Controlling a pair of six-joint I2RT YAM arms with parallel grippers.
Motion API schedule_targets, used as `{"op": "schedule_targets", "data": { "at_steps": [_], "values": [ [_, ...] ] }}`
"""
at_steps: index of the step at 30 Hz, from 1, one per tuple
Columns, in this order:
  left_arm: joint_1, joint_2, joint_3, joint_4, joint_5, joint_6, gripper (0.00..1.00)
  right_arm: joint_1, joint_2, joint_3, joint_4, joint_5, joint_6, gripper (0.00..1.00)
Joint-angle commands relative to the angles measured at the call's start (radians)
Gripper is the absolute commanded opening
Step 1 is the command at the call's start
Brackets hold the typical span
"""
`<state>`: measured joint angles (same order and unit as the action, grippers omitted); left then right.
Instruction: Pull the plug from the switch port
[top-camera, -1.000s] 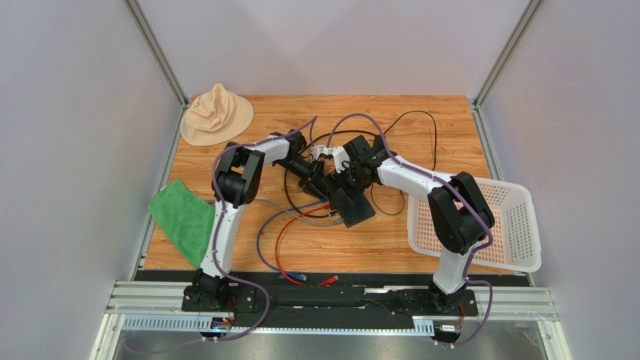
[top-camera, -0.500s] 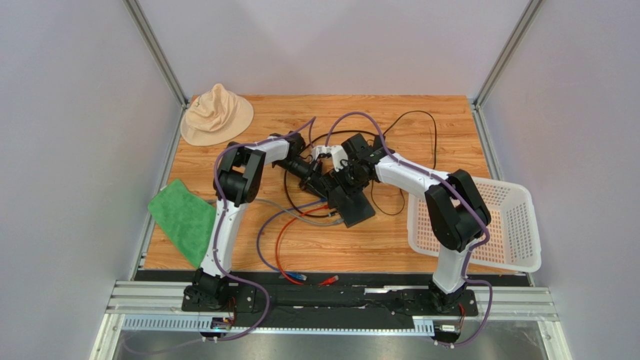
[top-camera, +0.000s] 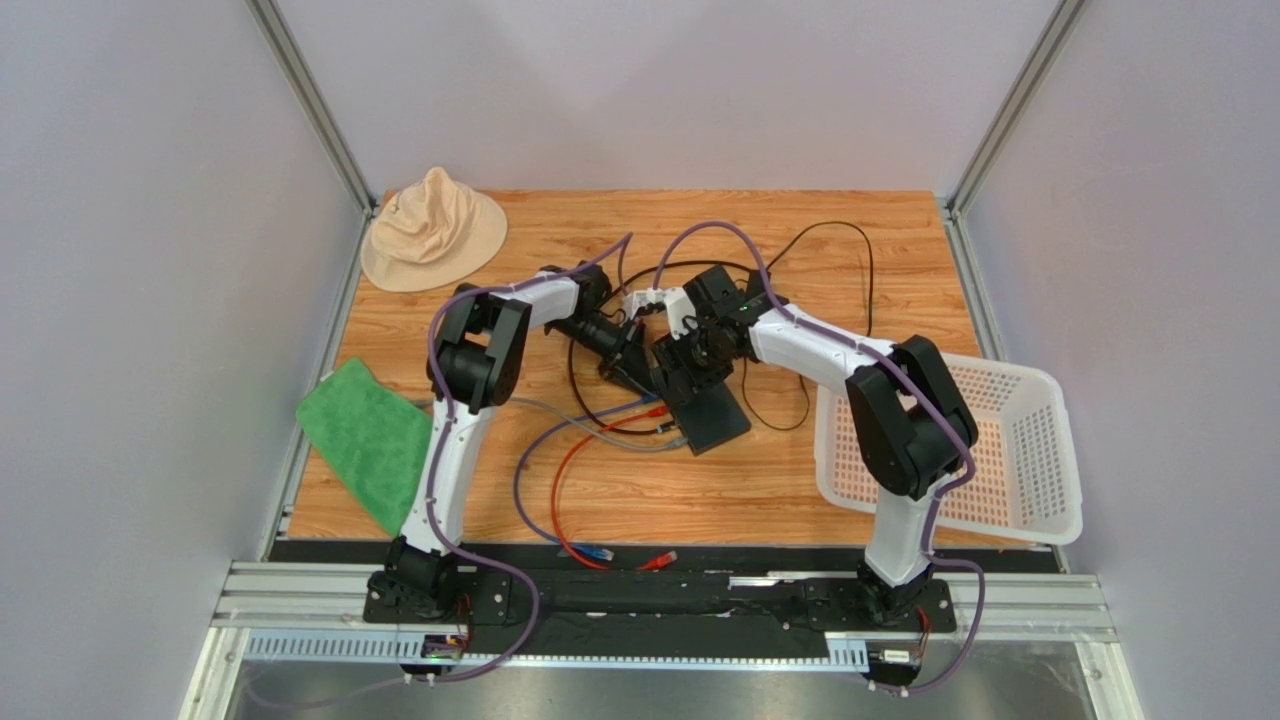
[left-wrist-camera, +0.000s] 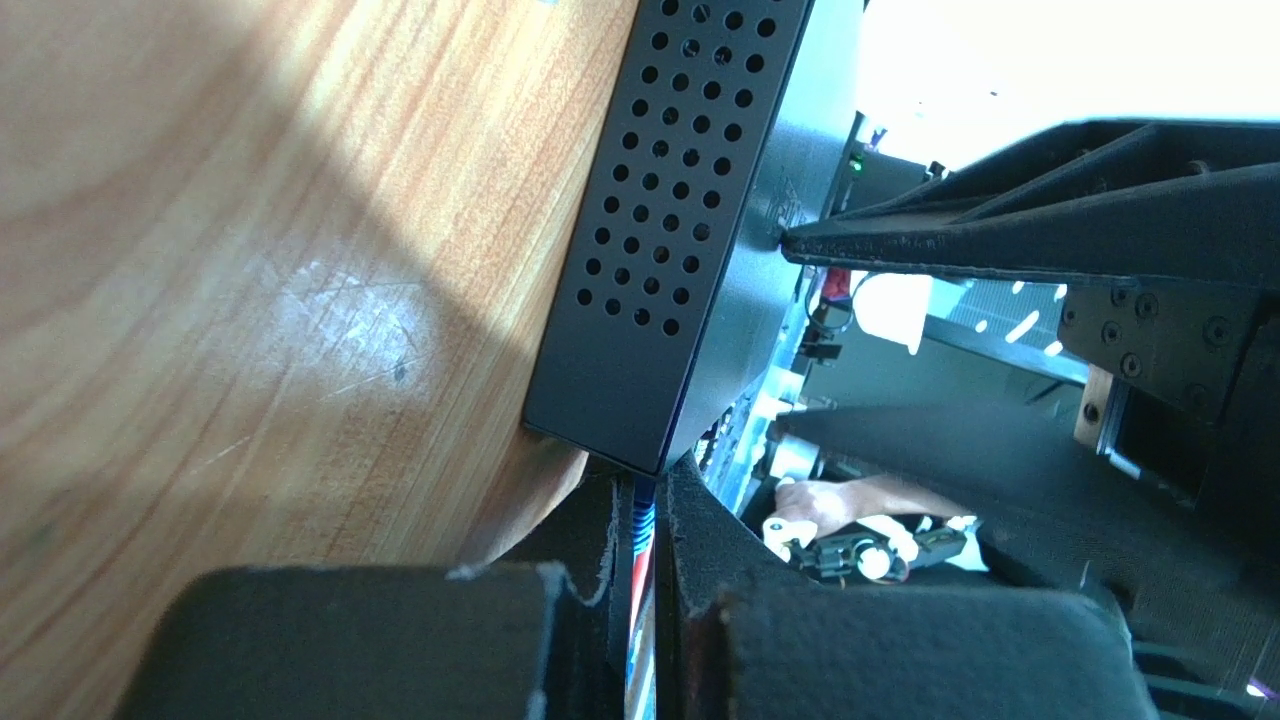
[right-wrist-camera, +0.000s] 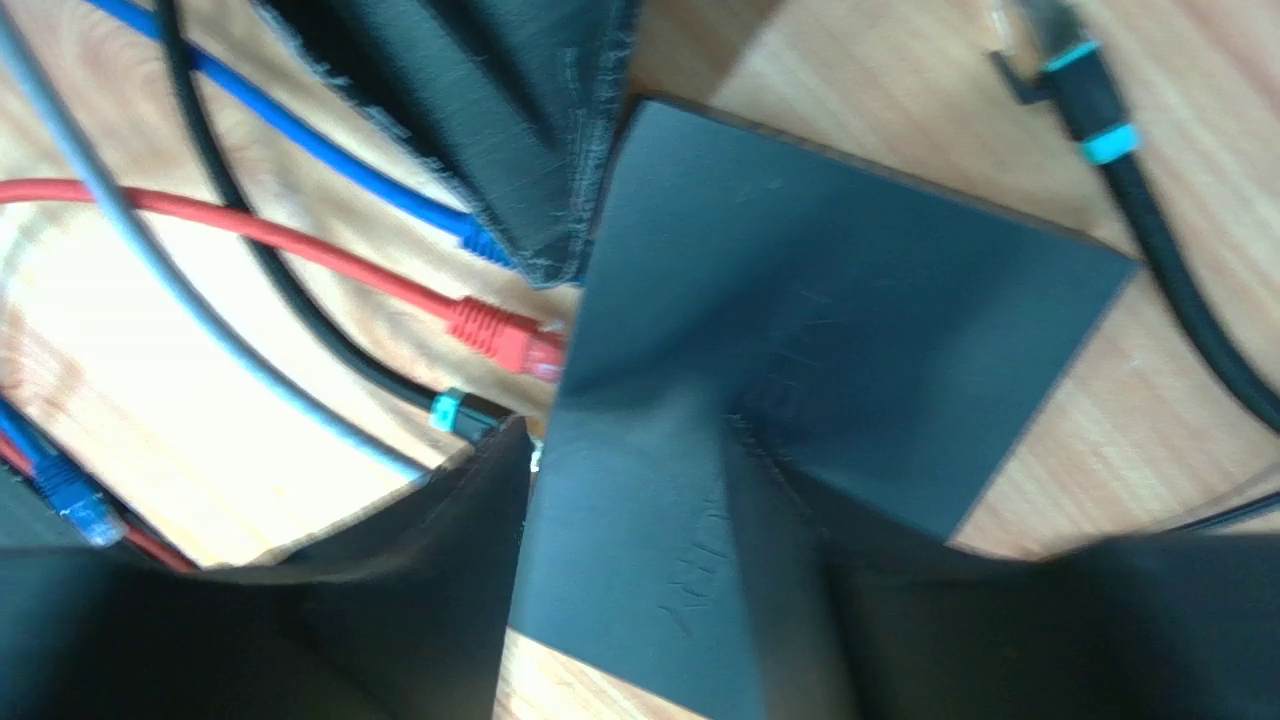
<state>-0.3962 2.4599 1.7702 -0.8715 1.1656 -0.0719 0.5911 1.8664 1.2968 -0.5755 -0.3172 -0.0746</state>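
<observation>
The switch (top-camera: 706, 408) is a flat black box lying mid-table; its perforated side shows in the left wrist view (left-wrist-camera: 676, 225) and its plain top in the right wrist view (right-wrist-camera: 857, 300). Blue (right-wrist-camera: 484, 240) and red (right-wrist-camera: 504, 338) plugs sit in its socket edge. My left gripper (top-camera: 637, 368) is shut on the blue plug (left-wrist-camera: 643, 518), right at the switch's corner. My right gripper (top-camera: 684, 357) hangs over the switch's far end. Its fingers stand apart (right-wrist-camera: 631, 450), one by the socket edge, the other over the top.
A beige hat (top-camera: 433, 228) lies at the back left and a green cloth (top-camera: 365, 438) hangs over the left edge. At the right stands a white basket (top-camera: 962, 450). Loose red, grey and blue cables (top-camera: 579, 495) trail toward me. A black cable (top-camera: 842, 285) loops behind the switch.
My left gripper has closed onto the blue plug. The right gripper has shifted slightly left over the switch and its jaws have narrowed.
</observation>
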Motion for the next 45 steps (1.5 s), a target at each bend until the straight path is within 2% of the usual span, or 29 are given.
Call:
{"op": "schedule_targets", "data": {
  "at_steps": [1,2,3,6,12,17,21,23,26,30,32,40,43,45],
  "values": [
    [-0.009,0.002,0.038,0.022,-0.033,-0.016,0.00,-0.005,0.062,-0.004,-0.018,-0.008,0.010,0.40],
    [-0.006,-0.001,0.037,0.026,-0.037,-0.020,0.00,-0.007,0.063,-0.007,-0.018,-0.010,0.010,0.31],
    [-0.004,-0.004,0.034,0.026,-0.037,-0.022,0.00,-0.007,0.065,-0.008,-0.020,0.001,0.010,0.14],
    [-0.004,-0.010,0.023,0.034,-0.038,-0.025,0.00,-0.007,0.073,-0.022,-0.015,0.035,0.007,0.00],
    [-0.004,-0.016,0.005,0.032,-0.041,-0.019,0.00,-0.010,0.109,-0.021,-0.006,0.102,0.038,0.00],
    [-0.003,-0.047,0.009,0.015,-0.096,-0.014,0.00,-0.023,0.125,-0.034,-0.012,0.093,0.050,0.00],
    [-0.033,-0.029,0.185,-0.055,-0.119,0.044,0.00,-0.025,0.125,-0.042,-0.011,0.090,0.055,0.00],
    [-0.039,-0.026,0.201,-0.070,-0.145,0.066,0.00,-0.025,0.122,-0.041,-0.012,0.087,0.056,0.00],
    [-0.041,-0.038,0.143,-0.080,-0.144,0.070,0.00,-0.025,0.120,-0.040,-0.009,0.090,0.053,0.00],
    [-0.035,-0.078,-0.012,-0.055,-0.145,0.115,0.00,-0.025,0.116,-0.047,-0.004,0.092,0.055,0.00],
    [-0.035,-0.072,-0.009,-0.078,-0.156,0.142,0.00,-0.025,0.117,-0.048,-0.003,0.093,0.056,0.00],
    [-0.024,-0.004,0.210,-0.236,-0.253,0.243,0.00,-0.025,0.129,-0.045,-0.006,0.083,0.055,0.00],
    [-0.024,-0.015,0.167,-0.235,-0.271,0.264,0.00,-0.025,0.126,-0.053,0.000,0.081,0.056,0.00],
    [-0.024,-0.042,0.067,-0.201,-0.230,0.241,0.00,-0.025,0.126,-0.056,0.003,0.081,0.059,0.00]
  ]
}}
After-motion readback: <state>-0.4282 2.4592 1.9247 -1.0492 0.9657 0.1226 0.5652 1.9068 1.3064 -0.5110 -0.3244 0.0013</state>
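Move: The left hand already pinches the blue plug, right at its fingers, at the far-left end of the switch's port side. From that hand the red plug sits about 2 cm back and 1 cm right, the black plug about 3 cm back and 2 cm right, and the switch's middle roughly 7 cm right. From the right hand, the switch's middle lies some 3 cm right and 2 cm below; the blue plug is about 4 cm left, 2 cm below. The right hand shuts its half-open fingers and brings the joined tips onto the switch's top near the ports, sinking slightly and then creeping forward about 2 cm. The left hand keeps its pinch on the blue plug, at first still, then works it: forward some 2 cm with a little right, partly back, then slightly forward again, rolling about 15 degrees, mostly around its own fingers. ##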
